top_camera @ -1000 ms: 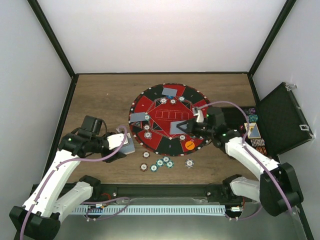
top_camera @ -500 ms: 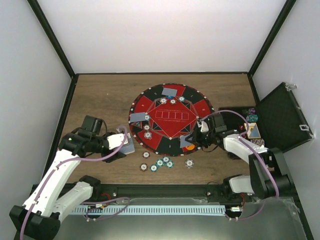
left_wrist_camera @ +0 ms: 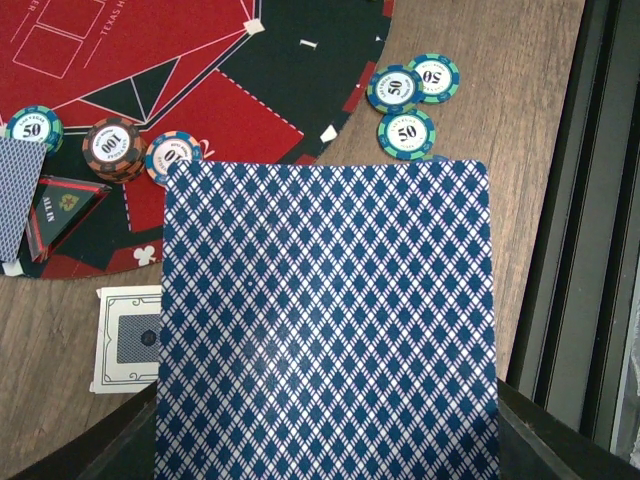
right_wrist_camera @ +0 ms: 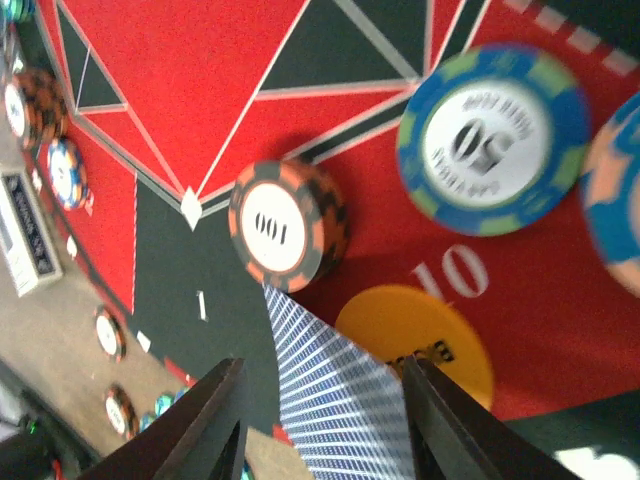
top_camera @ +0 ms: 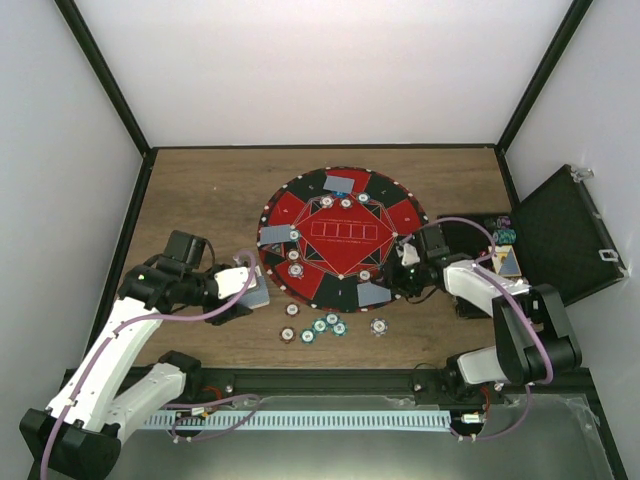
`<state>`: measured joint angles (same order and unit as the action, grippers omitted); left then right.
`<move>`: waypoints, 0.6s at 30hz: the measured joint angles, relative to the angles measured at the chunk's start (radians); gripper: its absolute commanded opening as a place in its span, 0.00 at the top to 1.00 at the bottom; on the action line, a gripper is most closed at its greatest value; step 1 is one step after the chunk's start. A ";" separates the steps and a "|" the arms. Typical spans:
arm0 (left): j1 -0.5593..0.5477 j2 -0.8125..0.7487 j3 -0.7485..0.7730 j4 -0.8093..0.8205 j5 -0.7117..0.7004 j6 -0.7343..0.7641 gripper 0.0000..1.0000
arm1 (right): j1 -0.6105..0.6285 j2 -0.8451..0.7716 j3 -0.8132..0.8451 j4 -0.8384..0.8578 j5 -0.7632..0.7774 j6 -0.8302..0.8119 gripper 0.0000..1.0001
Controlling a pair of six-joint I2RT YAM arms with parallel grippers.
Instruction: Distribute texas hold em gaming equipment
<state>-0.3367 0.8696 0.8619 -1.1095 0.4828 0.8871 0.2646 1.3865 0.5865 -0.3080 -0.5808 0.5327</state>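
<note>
My left gripper [top_camera: 246, 286] [left_wrist_camera: 325, 445] is shut on a stack of blue-diamond-backed playing cards [left_wrist_camera: 325, 320], held over the wood just left of the round mat [top_camera: 290, 210]. Open over the mat's near right edge, my right gripper [top_camera: 400, 276] [right_wrist_camera: 322, 362] has its jaws apart on either side of a single blue-backed card [top_camera: 373, 295] [right_wrist_camera: 340, 405] lying flat below them. An orange button disc [right_wrist_camera: 415, 335] lies partly under that card. A "100" chip [right_wrist_camera: 288, 225] and a blue-green "50" chip [right_wrist_camera: 492, 140] sit just beyond it.
Several loose chips [top_camera: 320, 325] [left_wrist_camera: 405, 133] lie on the wood in front of the mat. A white-bordered card [left_wrist_camera: 130, 338] lies beside it. More cards [top_camera: 340, 184] and chips rest around the mat. The open black case [top_camera: 565, 235] stands at the right.
The right gripper pulled back from the mat's middle to its near right edge with the card, then opened; the card now lies flat there. The left arm has not moved.
</note>
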 measured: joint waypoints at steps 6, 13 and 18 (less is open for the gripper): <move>0.000 0.006 0.000 0.000 0.000 0.000 0.91 | 0.000 -0.009 0.095 -0.094 0.148 -0.024 0.41; 0.000 0.012 0.000 0.000 0.001 0.001 0.91 | 0.015 -0.052 0.213 -0.187 0.273 -0.020 0.37; 0.000 0.019 0.003 0.000 0.007 0.000 0.91 | 0.129 -0.085 0.284 -0.158 0.232 0.043 0.28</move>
<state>-0.3367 0.8886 0.8650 -1.1091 0.4900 0.8871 0.3939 1.3014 0.8707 -0.4664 -0.3489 0.5762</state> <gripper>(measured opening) 0.649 0.673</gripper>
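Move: Some 33 cm to the right hand's left, about 6 cm back and 12 cm higher, is the card deck from which the next card comes. The card just dealt has its middle roughly 3 cm left, 1 cm back and 2 cm below the right hand; the black chip stack is about 6 cm left, 3 cm ahead, and the blue-green chip 1 cm left, 5 cm ahead. The left hand has the deck in its fingers, its middle about 1 cm ahead and 2 cm right. Coming free of the dealt card, the right hand draws forward and slightly to the right over the chips while rising, then swings left towards the deck, climbing faster, and ends about 9 cm up and 5 cm forward. Its fingers open wider and tip forward some 15 degrees, while the left hand keeps holding the deck nearly still. ##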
